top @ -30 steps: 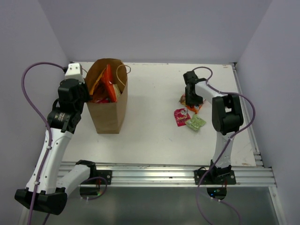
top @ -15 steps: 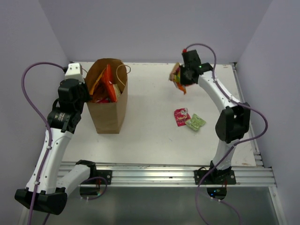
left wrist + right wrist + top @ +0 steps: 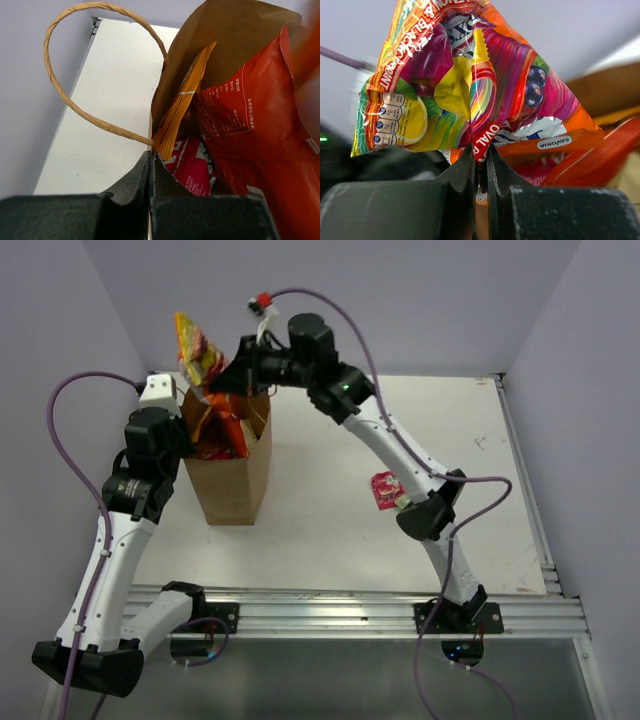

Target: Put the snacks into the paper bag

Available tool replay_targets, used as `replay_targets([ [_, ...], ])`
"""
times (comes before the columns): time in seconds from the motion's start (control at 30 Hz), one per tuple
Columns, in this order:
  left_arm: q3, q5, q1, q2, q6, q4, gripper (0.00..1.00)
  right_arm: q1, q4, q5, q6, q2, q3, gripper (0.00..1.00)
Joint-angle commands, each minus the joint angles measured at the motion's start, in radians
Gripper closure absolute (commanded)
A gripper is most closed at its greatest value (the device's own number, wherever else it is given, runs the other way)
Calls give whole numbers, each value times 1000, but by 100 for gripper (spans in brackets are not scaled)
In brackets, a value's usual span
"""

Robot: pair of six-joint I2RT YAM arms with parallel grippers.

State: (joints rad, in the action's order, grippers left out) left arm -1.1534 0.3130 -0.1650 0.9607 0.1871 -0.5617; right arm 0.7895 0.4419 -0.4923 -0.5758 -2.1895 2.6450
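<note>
The paper bag (image 3: pixel 232 485) stands upright at the table's left. Inside it are a red chip bag (image 3: pixel 250 115), an orange bag (image 3: pixel 182 105) and a red-pink packet (image 3: pixel 192 167). My left gripper (image 3: pixel 151 161) is shut on the bag's left rim, beside the twisted handle (image 3: pixel 75 107). My right gripper (image 3: pixel 226 376) reaches across from the right and is shut on the lower edge of a colourful orange candy packet (image 3: pixel 470 75). That orange candy packet (image 3: pixel 198 352) hangs in the air above the bag's open top. A small pink packet (image 3: pixel 385 490) lies on the table.
The right arm's elbow (image 3: pixel 430 515) sits low over the table just right of the pink packet and hides whatever lies under it. Grey walls close in the table at the back and on both sides. A metal rail (image 3: pixel 330 615) runs along the near edge.
My right gripper shut on the orange candy packet on the table at the right, lifted it and swung left across the table to above the bag. The left arm has not moved.
</note>
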Motion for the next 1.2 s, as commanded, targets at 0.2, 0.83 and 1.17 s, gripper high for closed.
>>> replay_targets([
  [0.2, -9, -3, -1, -28, -9, 28, 100, 54, 269, 171, 138, -73, -66, 100],
  [0.83, 7, -9, -1, -34, -2, 36, 100, 56, 268, 610, 425, 378, -380, 18],
  [1.17, 14, -9, -1, -31, -6, 45, 100, -222, 164, 761, 272, 692, -1287, 14],
])
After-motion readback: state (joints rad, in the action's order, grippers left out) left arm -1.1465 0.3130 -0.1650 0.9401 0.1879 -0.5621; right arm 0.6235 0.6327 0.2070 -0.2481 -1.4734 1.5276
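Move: The paper bag's mouth lies roughly 15 cm below the right hand, about 3 cm ahead and 3 cm to its left; the hand still pinches the candy packet above it. The red packet already sticks up in the mouth, some 18 cm below this hand and 2 cm ahead. On the table, 43 cm down, the pink packet lies level and 33 cm right, the green one 41 cm right and 3 cm back. From the left hand, the mouth's middle is 6 cm ahead, 9 cm right. Straight down for nearly 20 cm, the right hand lowers the candy packet into the bag's mouth, its left-pointing fingers tipping down some 30 degrees, then opens wide and lets go. Emptied, it climbs back out, swings right away from the bag and sinks again towards the pink packet, turning clockwise; the left hand keeps the bag's rim pinched. ##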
